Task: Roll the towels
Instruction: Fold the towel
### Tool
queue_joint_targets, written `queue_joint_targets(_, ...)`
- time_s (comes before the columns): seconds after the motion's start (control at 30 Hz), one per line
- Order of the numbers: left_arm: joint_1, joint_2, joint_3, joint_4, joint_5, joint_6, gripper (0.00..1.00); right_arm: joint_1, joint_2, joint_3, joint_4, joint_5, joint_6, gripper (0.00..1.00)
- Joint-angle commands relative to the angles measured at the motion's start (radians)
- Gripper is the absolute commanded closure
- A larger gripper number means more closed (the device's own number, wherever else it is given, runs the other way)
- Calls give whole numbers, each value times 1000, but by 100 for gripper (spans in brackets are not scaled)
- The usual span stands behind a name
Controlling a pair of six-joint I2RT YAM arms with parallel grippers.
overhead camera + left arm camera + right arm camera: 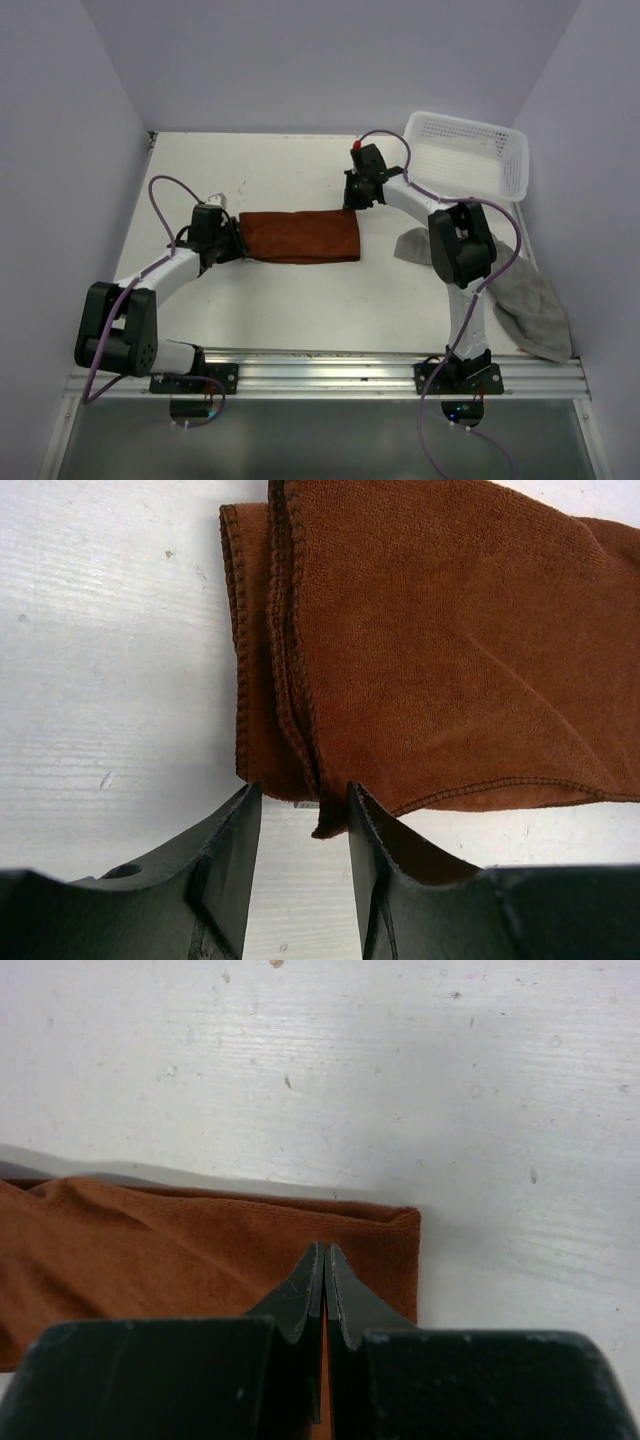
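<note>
The rust-brown towel (pixel 300 237) lies folded in a long flat strip at the table's middle. My left gripper (pixel 235 240) is at its left end, open, and a hanging corner of the towel (pixel 440 640) sits between the jaws (pixel 303 795). My right gripper (pixel 352 198) is at the strip's far right corner. Its jaws are shut, with the tips (pixel 325 1250) over the towel (pixel 150 1250) near its end edge. No cloth shows between the tips. The grey towel (pixel 530 305) lies crumpled at the right, partly behind the right arm and hanging over the table's right edge.
A white mesh basket (pixel 470 150) stands at the back right corner. Purple walls close in the table on three sides. A metal rail (pixel 330 375) runs along the near edge by the arm bases.
</note>
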Motion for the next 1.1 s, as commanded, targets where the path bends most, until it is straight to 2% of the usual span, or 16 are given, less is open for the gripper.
queue_joint_targets(0.0,-6,20,18,73,14,-15,57,-17,14,53,-6,30,-19,100)
queue_joint_targets(0.1,-6,32,16,90,14,-19,60,-19,28,61,-18,30,-25,100)
queue_joint_targets(0.23,-6,44,12,95,10,-17,72,-20,37,35,-1,10,-26,100)
queue_joint_targets(0.37,-6,23,-14,101,5,-22,77,-20,65,11,8,4,-19,100)
queue_joint_targets(0.4,-6,18,-20,103,2,-25,79,-19,71,10,10,3,-19,100)
queue_joint_targets(0.43,-6,8,-27,106,-1,-26,86,-19,81,5,13,1,-16,100)
queue_joint_targets(0.5,-6,-2,-45,109,1,-31,90,-20,91,4,13,0,-10,100)
queue_joint_targets(0.77,-6,-68,-99,101,-39,-52,96,-24,123,16,-6,4,1,100)
queue_joint_targets(0.97,-6,-115,-119,84,-58,-62,95,-30,135,25,-16,7,3,100)
queue_joint_targets(1.07,-6,-118,-119,78,-82,-57,91,-30,138,34,-20,7,-2,100)
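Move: The brown towel's near left corner sits almost between the left hand's half-open fingers, about 1 cm to their right and 1 cm below; its far left corner is some 9 cm ahead of that hand. The towel's far right corner lies about 3 cm right, 1 cm ahead and 4 cm below the right hand's shut fingertips. From the right hand, the basket is roughly 28 cm right and 12 cm ahead, the grey towel's middle about 31 cm right and 16 cm back. The left hand eases down about 1 cm over the brown towel's near left corner and closes to pinch it, then draws it back towards the base by 1 to 2 cm and starts to lift by about 1 cm. Meanwhile the right hand, fingers still shut, sinks about 3.5 cm with a slight shift to the right, sets its fingertips on the towel just left of the far right corner, and stays there, pressing it to the table. ##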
